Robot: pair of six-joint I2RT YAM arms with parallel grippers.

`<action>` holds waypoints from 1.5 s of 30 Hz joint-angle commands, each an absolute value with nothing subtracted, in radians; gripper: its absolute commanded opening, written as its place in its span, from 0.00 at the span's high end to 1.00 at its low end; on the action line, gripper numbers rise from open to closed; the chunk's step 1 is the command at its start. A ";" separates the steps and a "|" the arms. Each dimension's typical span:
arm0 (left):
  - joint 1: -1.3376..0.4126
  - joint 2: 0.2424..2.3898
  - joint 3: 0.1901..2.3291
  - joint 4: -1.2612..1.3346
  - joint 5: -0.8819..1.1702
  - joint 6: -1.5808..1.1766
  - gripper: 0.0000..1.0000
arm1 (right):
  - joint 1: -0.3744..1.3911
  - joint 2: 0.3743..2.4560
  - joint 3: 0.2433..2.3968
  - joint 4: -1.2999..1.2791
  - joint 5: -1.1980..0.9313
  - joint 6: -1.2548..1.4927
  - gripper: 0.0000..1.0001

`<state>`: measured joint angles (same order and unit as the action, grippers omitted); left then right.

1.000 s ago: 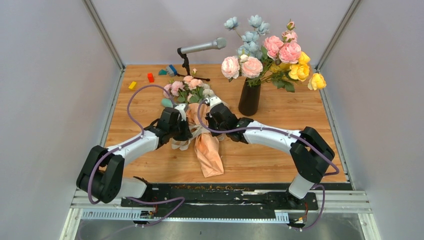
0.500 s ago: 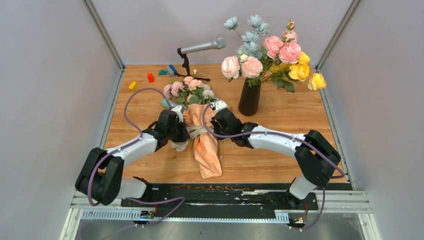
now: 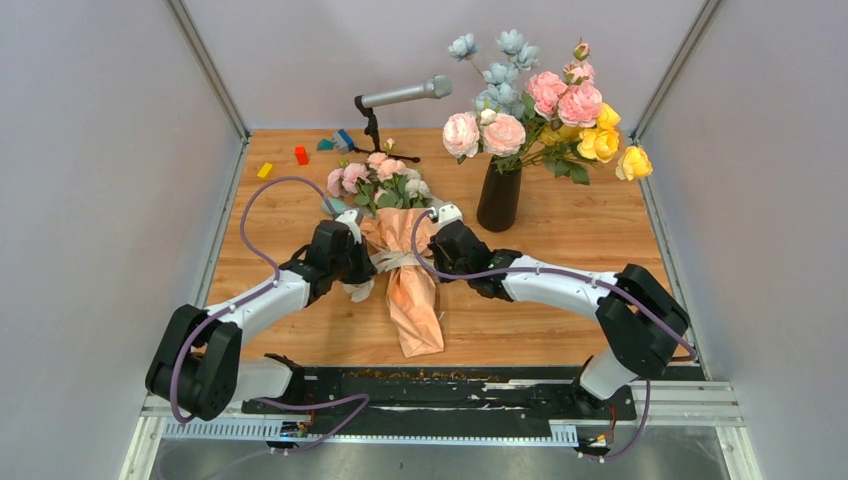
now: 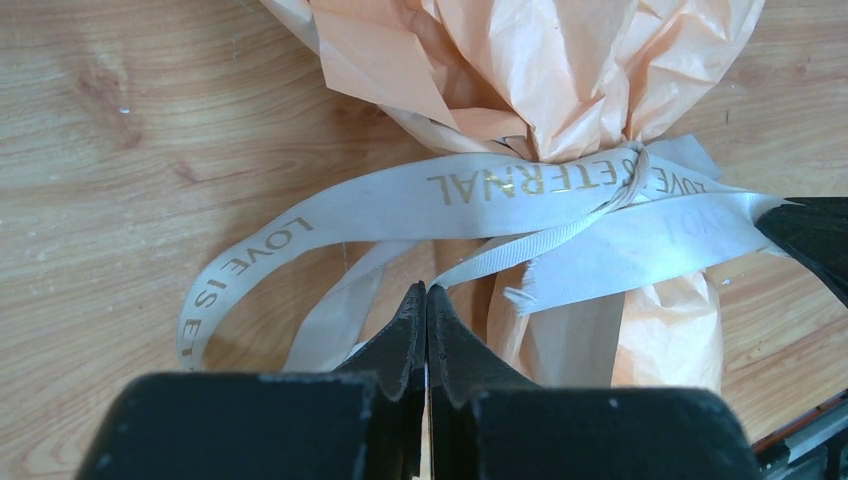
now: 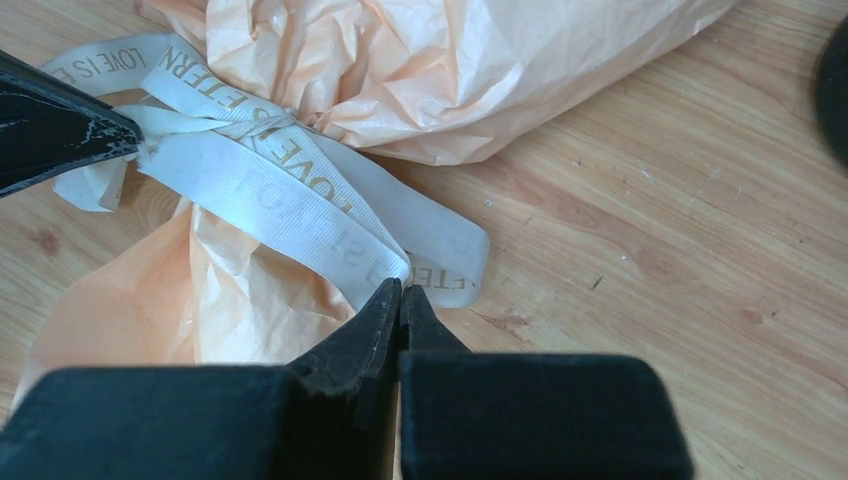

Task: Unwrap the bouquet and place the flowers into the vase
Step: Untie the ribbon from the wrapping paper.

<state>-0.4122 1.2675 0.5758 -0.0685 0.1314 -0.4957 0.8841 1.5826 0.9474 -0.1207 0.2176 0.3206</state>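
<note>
The bouquet [image 3: 413,290] lies mid-table in peach paper, its pink and cream flowers [image 3: 378,180] pointing to the far side. A cream ribbon [image 4: 500,190] printed in gold is tied round its waist. My left gripper [image 3: 372,264] [image 4: 427,288] is shut on a thin ribbon strand that runs taut to the knot. My right gripper [image 3: 428,262] [image 5: 400,287] is shut on a fold in a wide ribbon tail [image 5: 290,215]. The dark vase [image 3: 499,196] stands at the back right, holding large pink, blue and yellow blooms.
A microphone on a small stand [image 3: 405,95] stands at the back middle. Small coloured blocks [image 3: 300,155] lie at the back left, and a teal piece [image 3: 333,206] sits beside the flowers. Grey walls [image 3: 120,200] close in both sides.
Both grippers have drawn slightly apart, each keeping its piece of ribbon. The ribbon is pulled tighter and the bouquet now lies straighter between them.
</note>
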 commanded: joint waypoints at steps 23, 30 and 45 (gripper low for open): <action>-0.326 1.125 0.514 -0.119 0.071 -0.519 1.00 | 0.825 1.413 0.792 -0.106 0.303 0.377 1.00; -0.311 1.081 0.499 -0.146 0.054 -0.526 1.00 | 0.802 1.372 0.767 -0.127 0.306 0.386 1.00; -0.277 1.005 0.503 -0.229 0.028 -0.533 1.00 | 0.742 1.251 0.700 -0.194 0.304 0.402 1.00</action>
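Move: I already pinch the ribbon in both hands, with its knot between them: about 5 cm right, 2 cm ahead and 2 cm below my left hand, and some 6 cm left, 2 cm ahead and 3 cm below my right. The flower heads lie roughly 14 cm beyond the knot and 3 cm to its left; the wrap's stem end is about 12 cm back from the knot and 4 cm right. The dark vase stands 13 cm right and 11 cm ahead of my right hand. I draw my two hands apart, both shut on the ribbon, pulling its two sides away from the knot across the neck of the bouquet. My right hand leads with about 9 cm to the right, turning some 10 degrees clockwise; my left goes 5 to 6 cm left, turning about as far counter-clockwise, dipping slightly and then ending a little higher. ##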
